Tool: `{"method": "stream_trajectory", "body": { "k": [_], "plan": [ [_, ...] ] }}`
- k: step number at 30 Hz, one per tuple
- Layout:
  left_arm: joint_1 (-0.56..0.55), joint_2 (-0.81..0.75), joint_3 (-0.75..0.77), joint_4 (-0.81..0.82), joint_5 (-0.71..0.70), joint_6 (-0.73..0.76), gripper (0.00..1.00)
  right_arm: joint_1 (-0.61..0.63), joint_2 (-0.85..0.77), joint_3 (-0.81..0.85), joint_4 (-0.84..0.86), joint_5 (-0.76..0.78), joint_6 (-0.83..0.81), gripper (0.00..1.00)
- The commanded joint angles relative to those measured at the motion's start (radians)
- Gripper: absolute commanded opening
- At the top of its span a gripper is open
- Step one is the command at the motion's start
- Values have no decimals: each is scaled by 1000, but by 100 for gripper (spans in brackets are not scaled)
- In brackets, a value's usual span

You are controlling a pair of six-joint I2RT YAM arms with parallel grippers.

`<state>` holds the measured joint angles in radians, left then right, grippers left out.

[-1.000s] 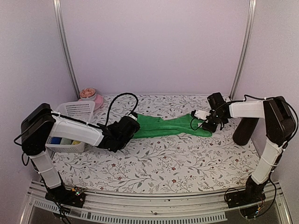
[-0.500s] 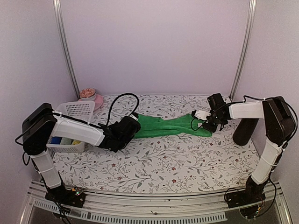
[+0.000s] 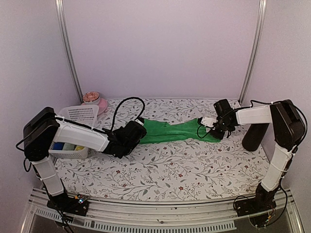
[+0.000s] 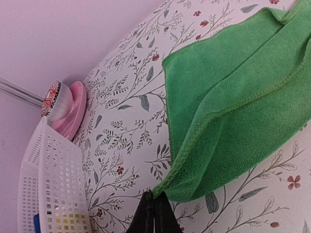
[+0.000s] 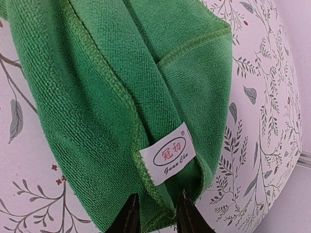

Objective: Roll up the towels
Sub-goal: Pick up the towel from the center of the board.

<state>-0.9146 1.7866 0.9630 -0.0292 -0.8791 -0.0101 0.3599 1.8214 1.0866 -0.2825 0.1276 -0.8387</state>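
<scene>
The plain green towel [image 3: 175,131] lies stretched lengthwise across the middle of the flowered table. My left gripper [image 3: 139,138] is shut on the towel's near left corner [image 4: 163,190], fingertips pressed together right at the hem. The towel's [image 5: 97,87] right end, with a white label [image 5: 167,160], lies bunched in folds. My right gripper [image 3: 215,133] straddles that end, and its fingers [image 5: 130,213] stand apart with loose fabric between them. Something yellow [image 3: 77,147] shows through the basket's mesh; I cannot tell whether it is a towel.
A white mesh basket [image 3: 80,114] stands at the left edge behind my left arm, also in the left wrist view [image 4: 48,170]. Behind it sits a pink bowl [image 3: 100,105] with a patterned thing in it. Walls close in the back and both sides.
My right gripper has stayed at the towel's right end and its jaws have narrowed. The left gripper and the towel have stayed put.
</scene>
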Motion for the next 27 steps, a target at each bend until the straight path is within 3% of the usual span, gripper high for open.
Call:
{"method": "stream_trajectory", "body": {
  "k": [1,6,8,11,16,21,27],
  "plan": [
    [-12,16,24,-10,5,-12,0,5,19,-13,19,21,-3,27],
    [-10,17,23,-11,6,-11,0,6,22,-15,22,29,-7,27],
    [-11,17,24,-11,6,-12,0,6,25,-14,28,41,-5,21],
    [-11,17,23,-11,8,-13,0,5,26,-15,31,50,-5,4],
    [-10,18,25,-5,12,-9,0,6,-32,-12,34,36,6,2],
    [-6,-51,62,-33,-6,0,0,5,-197,17,39,34,62,2],
    [-12,-247,152,-130,-18,14,0,2,-470,88,42,13,134,2]
  ]
}}
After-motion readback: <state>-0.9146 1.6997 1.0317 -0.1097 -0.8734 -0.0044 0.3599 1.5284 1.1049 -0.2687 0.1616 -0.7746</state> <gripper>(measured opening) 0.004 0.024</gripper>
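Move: Right between the right hand's parted fingers lies the towel's near-right corner, about 1 cm lower, with the white label some 2 cm ahead and 2 cm left. The towel's far fold stands roughly 12 cm ahead and 6 cm left, the dark can about 11 cm to the right, 2 cm back. From the left hand, which already holds the other near corner, that right corner is some 28 cm right, 4 cm ahead, 4 cm down; the basket about 22 cm left, 5 cm ahead. Closing almost in place, the right fingers pinch the towel's near-right corner beside the label, then the hand lifts it fast, about 13 cm straight up, its fingers swinging some 20 degrees outward from pointing down. The left hand keeps its shut grip on the other corner, still at first, and follows late with a rise of about 5 cm. ##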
